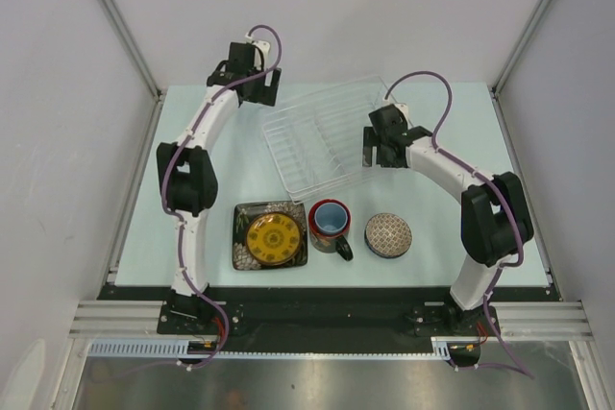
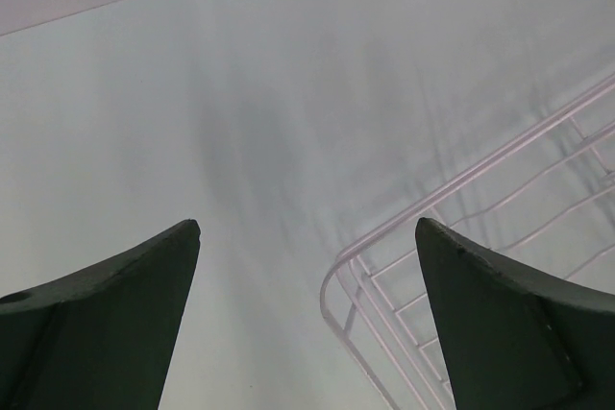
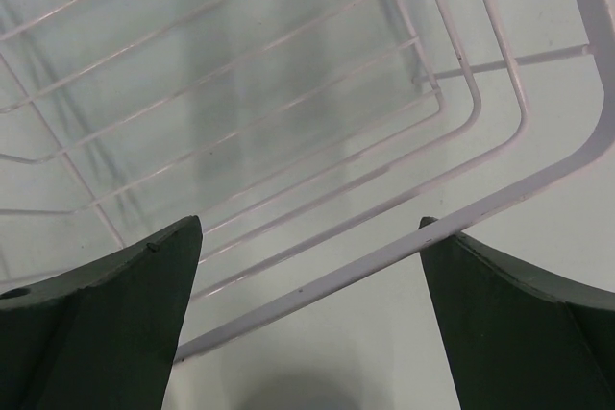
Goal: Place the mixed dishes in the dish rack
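The clear dish rack (image 1: 322, 136) lies tilted at the back middle of the table, with nothing in it. My left gripper (image 1: 258, 91) hovers at its far left corner (image 2: 360, 261), jaws open and holding nothing. My right gripper (image 1: 382, 151) is at the rack's right rim (image 3: 384, 252), open too, the rim running across between its fingers. In a row near the front stand the square dark plate with a yellow centre (image 1: 271, 235), the red mug with a light-blue inside (image 1: 331, 225) and the small patterned bowl (image 1: 388, 235). Neither gripper is near them.
The pale table (image 1: 461, 141) is walled in by white panels left, right and behind. A dark strip and a metal rail (image 1: 317, 314) run along the front edge, where both arm bases are bolted.
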{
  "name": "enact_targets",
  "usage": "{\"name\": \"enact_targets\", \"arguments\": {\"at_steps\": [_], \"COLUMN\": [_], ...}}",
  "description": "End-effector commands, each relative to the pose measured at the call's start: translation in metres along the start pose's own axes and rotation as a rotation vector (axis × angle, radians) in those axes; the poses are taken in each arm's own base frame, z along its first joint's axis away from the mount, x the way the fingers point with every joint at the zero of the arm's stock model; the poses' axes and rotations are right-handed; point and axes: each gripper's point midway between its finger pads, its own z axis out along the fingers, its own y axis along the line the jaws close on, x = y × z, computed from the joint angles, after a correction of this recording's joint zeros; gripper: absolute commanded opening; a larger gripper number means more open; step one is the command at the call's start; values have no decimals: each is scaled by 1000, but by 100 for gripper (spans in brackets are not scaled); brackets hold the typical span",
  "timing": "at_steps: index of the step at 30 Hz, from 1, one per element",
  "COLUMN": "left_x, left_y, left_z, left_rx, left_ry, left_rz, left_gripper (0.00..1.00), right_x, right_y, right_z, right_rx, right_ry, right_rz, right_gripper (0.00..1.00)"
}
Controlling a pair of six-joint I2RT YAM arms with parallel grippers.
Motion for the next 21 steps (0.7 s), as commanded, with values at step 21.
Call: {"name": "enact_targets", "arguments": {"at_steps": [21], "left_x": [105], "left_y": [-34], "left_z": [-126], "left_rx": [200], "left_ry": [158], "left_rz": [-140], "left_gripper": [100], "right_x": [-173], "right_y": [-35], "right_z": [-29], "right_rx": [-43], "right_ry": [-305], "right_rz": [7], "right_gripper": [100]}}
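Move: The right hand's open fingers straddle the dish rack's near rim; the rack's middle lies about 7 cm ahead, 11 cm left and 5 cm below. From that hand the mug in its red bowl sits some 16 cm back and 14 cm left, the speckled disc about 19 cm back, 1 cm left. The left hand hovers near the rack's far-left corner, the rack's middle roughly 11 cm back, 23 cm right and 11 cm below. The right hand comes free of the near rim, climbing nearly 18 cm and working some 7 cm forward over the rack's right end, fingers tipping up, then sinks slightly. Meanwhile the left hand leaves the far-left corner, rising about 5 cm as it draws back nearly 15 cm alongside the rack's left side, and starts back down. Both grippers stay wide open. ##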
